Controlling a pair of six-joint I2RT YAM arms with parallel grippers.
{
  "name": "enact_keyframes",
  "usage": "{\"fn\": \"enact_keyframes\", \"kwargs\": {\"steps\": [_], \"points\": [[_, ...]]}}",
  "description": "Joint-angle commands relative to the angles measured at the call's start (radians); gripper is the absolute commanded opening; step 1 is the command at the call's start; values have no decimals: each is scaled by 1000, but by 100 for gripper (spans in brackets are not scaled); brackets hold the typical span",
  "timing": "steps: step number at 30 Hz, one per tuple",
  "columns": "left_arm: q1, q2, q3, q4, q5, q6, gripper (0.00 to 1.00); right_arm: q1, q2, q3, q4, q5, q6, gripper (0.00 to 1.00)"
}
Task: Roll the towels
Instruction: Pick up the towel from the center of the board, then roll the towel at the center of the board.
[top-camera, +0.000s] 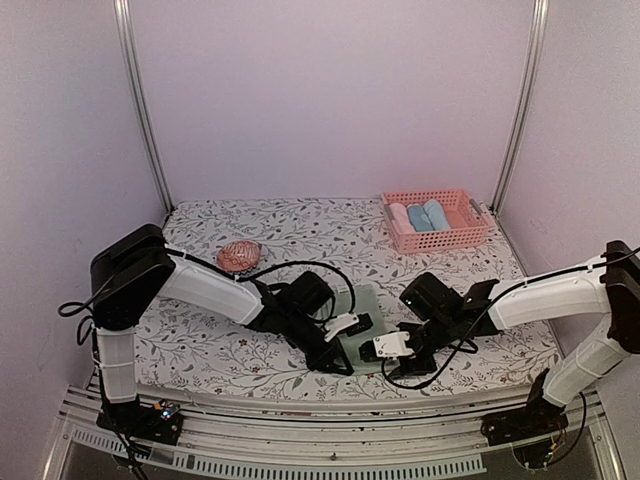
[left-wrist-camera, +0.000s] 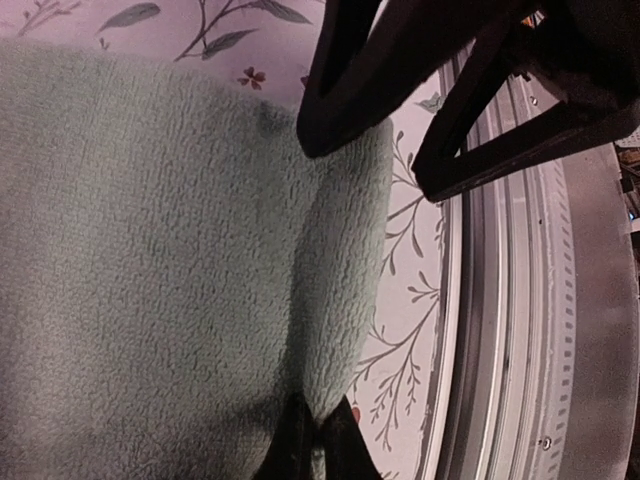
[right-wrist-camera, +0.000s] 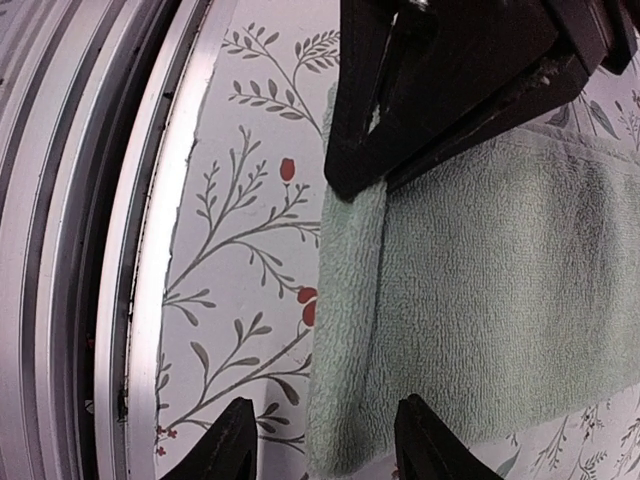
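The pale green towel (top-camera: 366, 305) lies flat near the table's front edge, its near edge turned over into a narrow roll (right-wrist-camera: 345, 320). My left gripper (left-wrist-camera: 320, 440) is shut, pinching that rolled edge (left-wrist-camera: 340, 290) at one end. Its dark fingers (right-wrist-camera: 430, 90) show at the top of the right wrist view. My right gripper (right-wrist-camera: 330, 445) is open, its jaws standing either side of the roll's other end without gripping it. In the top view, left gripper (top-camera: 338, 358) and right gripper (top-camera: 372, 352) meet over the towel's near edge. A light blue towel (top-camera: 421, 217) lies rolled in the basket.
The pink basket (top-camera: 470, 236) at the back right holds three rolled cloths. A round pinkish patterned object (top-camera: 238, 256) sits at the left of the floral tablecloth. The metal rail of the table's front edge (right-wrist-camera: 120, 250) runs just beside the towel.
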Motion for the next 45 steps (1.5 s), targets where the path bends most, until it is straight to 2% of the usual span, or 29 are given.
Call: {"fn": "enact_keyframes", "kwargs": {"steps": [1,9,15,18,23,26,36,45], "points": [[16,24,-18,-8,27,-13,0,28,49,49,37,16,31,47],[20,16,-34,19,20,-17,0,28,99,69,29,9,61,31],[28,-14,-78,76,22,-27,1,29,129,91,-12,-23,71,10],[29,-40,-132,141,3,-33,11,20,133,108,-44,-70,80,6],[25,-176,-275,320,-25,-32,29,-29,175,157,-112,-185,98,4],[18,-197,-317,372,-65,-28,35,-67,219,195,-158,-253,104,4],[-33,-199,-350,445,-167,-29,40,-161,375,300,-303,-436,111,4],[-81,-275,-364,421,-367,-3,41,-219,497,379,-415,-541,96,4]]}}
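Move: The left hand already pinches the towel's near folded edge; the left end of that edge is about 3 cm to its left and 1 cm lower. The right hand, open, straddles the edge's right end, which sits roughly 1 cm to its left and 2 cm below. The folded towel's middle lies some 9 cm ahead and 5 cm to the left of the right hand. The right fingers close on the right end of the towel's near edge, easing about 1.5 cm left and down, then keep the pinch while the wrist tilts nearly 40 degrees, swinging their pointing direction back towards the base. Once they have closed, the left fingers let go, open partway and shift left some 3 cm, easing back a little, to straddle the edge's left end. ##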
